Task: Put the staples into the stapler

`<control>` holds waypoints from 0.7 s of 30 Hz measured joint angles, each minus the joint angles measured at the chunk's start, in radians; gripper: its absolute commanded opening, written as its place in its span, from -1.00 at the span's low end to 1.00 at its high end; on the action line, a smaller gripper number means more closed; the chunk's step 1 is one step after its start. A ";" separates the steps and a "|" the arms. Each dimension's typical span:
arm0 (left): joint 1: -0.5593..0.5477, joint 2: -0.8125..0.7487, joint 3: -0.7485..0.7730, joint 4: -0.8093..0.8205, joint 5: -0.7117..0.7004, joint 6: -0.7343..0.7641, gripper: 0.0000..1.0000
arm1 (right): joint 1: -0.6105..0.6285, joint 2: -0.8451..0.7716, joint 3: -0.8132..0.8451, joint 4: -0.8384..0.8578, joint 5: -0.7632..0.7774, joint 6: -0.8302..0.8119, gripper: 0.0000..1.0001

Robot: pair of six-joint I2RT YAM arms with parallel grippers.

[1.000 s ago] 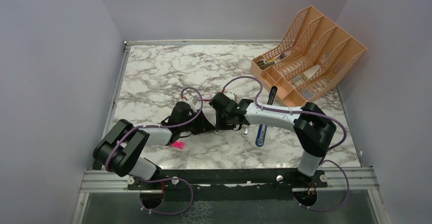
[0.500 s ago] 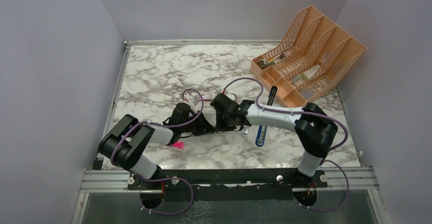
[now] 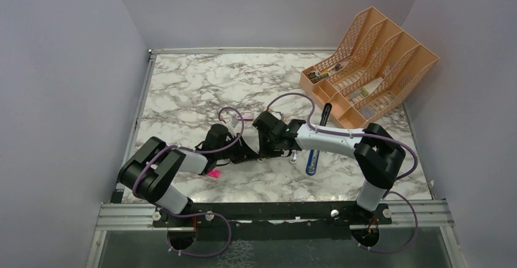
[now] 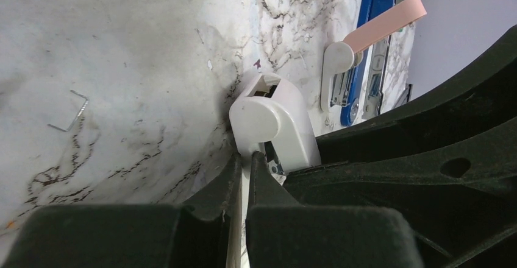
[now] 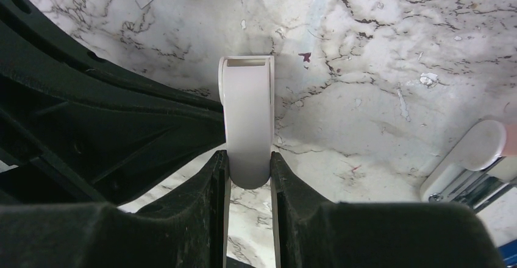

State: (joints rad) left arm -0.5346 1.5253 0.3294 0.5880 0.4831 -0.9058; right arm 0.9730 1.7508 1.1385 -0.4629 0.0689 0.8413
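A small white plastic stapler [image 5: 247,122] lies flat on the marble, and my right gripper [image 5: 249,158] is shut on its rounded end. From the other side, my left gripper [image 4: 246,156] is shut, its tips against the stapler's rounded white cap [image 4: 256,119]. A thin pale sliver shows between the left fingers [image 4: 228,183]; I cannot tell what it is. In the top view both grippers meet at mid-table, left gripper [image 3: 245,151] and right gripper [image 3: 268,145], and cover the stapler. The staples are hidden. One bent loose staple [image 4: 70,111] lies on the table.
A white and pink stapler [image 3: 312,161] lies open just right of the right wrist, also in the left wrist view [image 4: 353,79]. A small red-and-white box [image 3: 247,116] sits behind the grippers. A pink highlighter [image 3: 211,173] lies front left. An orange file organizer [image 3: 372,67] stands back right.
My left gripper's jaws have closed from partly open to shut. The left arm's elbow shifted slightly right early on. The right arm and the white stapler have stayed put.
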 measured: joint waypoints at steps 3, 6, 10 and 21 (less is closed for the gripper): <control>-0.005 0.003 -0.001 0.006 -0.002 0.007 -1.00 | -0.010 0.000 0.017 -0.031 0.000 -0.042 -0.66; -0.010 0.006 -0.004 0.006 -0.014 0.008 -1.00 | -0.033 -0.016 0.043 -0.059 -0.011 -0.084 -0.65; -0.016 0.006 0.000 0.007 -0.028 0.011 -1.00 | -0.067 -0.026 0.078 -0.079 -0.015 -0.124 -0.62; -0.031 0.015 0.011 0.017 -0.051 0.017 -1.00 | -0.112 -0.018 0.128 -0.085 -0.015 -0.197 -0.46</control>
State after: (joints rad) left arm -0.5652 1.5406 0.3408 0.6052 0.4320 -0.8890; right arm 0.8608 1.7332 1.2667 -0.5484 0.0540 0.6445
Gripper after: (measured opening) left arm 0.018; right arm 0.296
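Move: The white stapler's hinge is about 4 cm ahead of the right hand and 2 cm below it; that hand already grips the near tip of the upper arm. From the left hand, shut on the base, the hinge is some 2 cm ahead and 1 cm right. The pink stapler lies roughly 10 cm right of the right hand and 1 cm farther out, 3 cm below it; a loose staple lies about 7 cm ahead, 5 cm left and 4 cm below. The white stapler's upper arm, still pinched at its tip in the right fingers, is swung up about the hinge: the right hand goes about 5 cm forward and 4 cm up, drifting slightly right, with the wrist barely turning. The left hand stays shut on the base beside the hinge, holding it near the table. ##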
